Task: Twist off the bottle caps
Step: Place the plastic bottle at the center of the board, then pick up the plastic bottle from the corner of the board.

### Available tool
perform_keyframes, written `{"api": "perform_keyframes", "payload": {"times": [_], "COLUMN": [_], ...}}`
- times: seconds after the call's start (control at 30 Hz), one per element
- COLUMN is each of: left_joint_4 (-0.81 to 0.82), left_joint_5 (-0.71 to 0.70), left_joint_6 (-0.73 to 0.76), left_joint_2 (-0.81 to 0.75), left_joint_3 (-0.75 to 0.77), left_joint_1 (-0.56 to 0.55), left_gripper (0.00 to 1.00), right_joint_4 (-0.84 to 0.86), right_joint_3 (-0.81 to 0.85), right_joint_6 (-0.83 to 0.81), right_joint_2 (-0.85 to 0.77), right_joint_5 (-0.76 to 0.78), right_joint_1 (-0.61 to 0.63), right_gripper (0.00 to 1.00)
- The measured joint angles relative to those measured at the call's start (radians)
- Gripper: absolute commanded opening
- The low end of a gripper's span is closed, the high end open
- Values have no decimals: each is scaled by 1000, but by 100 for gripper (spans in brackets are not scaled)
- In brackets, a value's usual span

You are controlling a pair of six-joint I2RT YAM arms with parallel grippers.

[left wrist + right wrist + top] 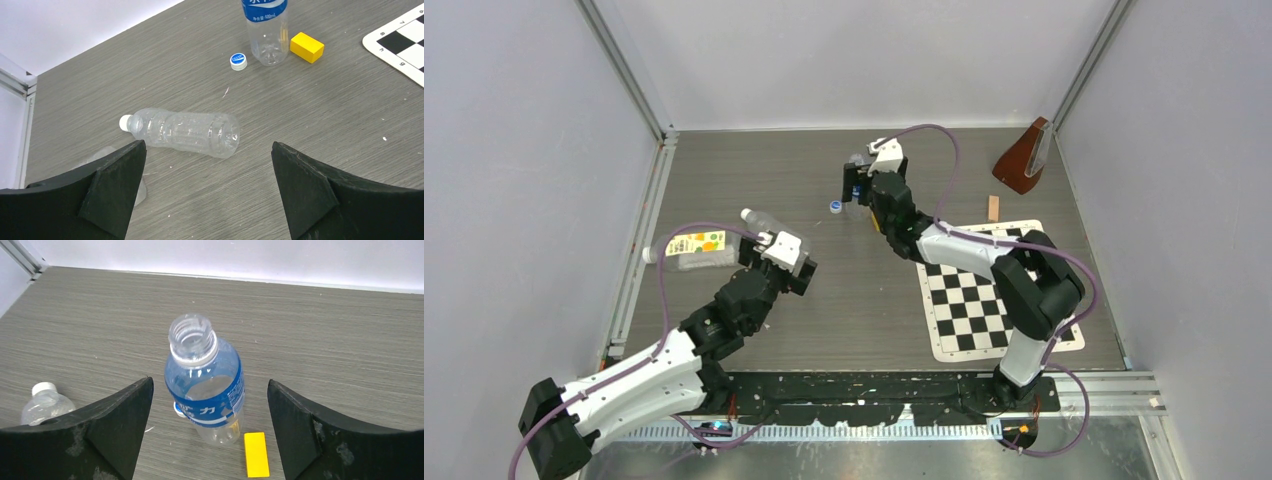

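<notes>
A small blue-labelled bottle [210,390] stands upright with its mouth [192,337] uncapped. My right gripper [210,381] is open around it, both fingers apart from its sides. A loose bluish-white cap [238,60] lies on the table beside that bottle [265,25]. The slim unlabelled bottle [185,131] lies on its side with its white cap [125,122] on. My left gripper [208,144] hovers open just short of it, holding nothing. The wider bottle with the white-yellow-orange label [694,250] lies at the left, its cap hard to make out.
A yellow block [256,454] sits right beside the blue-labelled bottle. A checkerboard mat [994,290] covers the right side of the table. A brown wedge-shaped object [1024,155] and a small wooden piece [993,207] are at the back right.
</notes>
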Motion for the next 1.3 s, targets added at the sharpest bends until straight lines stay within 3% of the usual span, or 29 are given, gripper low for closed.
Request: {"api": "perform_keyframes", "payload": {"times": [0.27, 0.5, 0.73, 1.03, 1.3], "left_joint_4": [-26, -148, -375, -523, -773], "left_joint_5": [-61, -108, -68, 13, 31], "left_joint_6": [-39, -172, -404, -715, -980], "left_joint_2": [-8, 68, 163, 170, 407], "left_joint_3": [2, 74, 237, 291, 553], "left_joint_1": [0, 37, 285, 691, 832], "left_gripper": [100, 100, 100, 98, 100], "right_joint_4": [-3, -75, -230, -417, -545], "right_joint_3": [-65, -187, -265, -342, -344], "right_joint_6": [34, 132, 273, 464, 465], "right_joint_2": [-146, -318, -500, -629, -688], "right_joint_5": [-6, 0, -29, -164, -201], "right_joint_1": [0, 0, 0, 0, 0], "right_gripper": [90, 90, 87, 86, 86]}}
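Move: Lying about 24 cm to the left hand's left, 13 cm ahead and 15 cm below is the juice bottle, with the clear bottle some 17 cm ahead of that hand, 2 cm left. The open blue bottle stands about 3 cm ahead and 3 cm left of the right hand, its middle 8 cm lower; its loose cap lies some 6 cm left of it and 1 cm farther out. From the right hand, the juice bottle is 45 cm left and 11 cm back. Sweeping about 20 cm left and slightly forward, the open left hand passes behind the clear bottle towards the juice bottle, swinging some 65 degrees counter-clockwise and tipping its fingers down. The right hand, already open, backs away from the blue bottle, rising first, then draws back some 15 cm and right 6 cm, sinking again as its fingers tip down and its left side rolls up. ##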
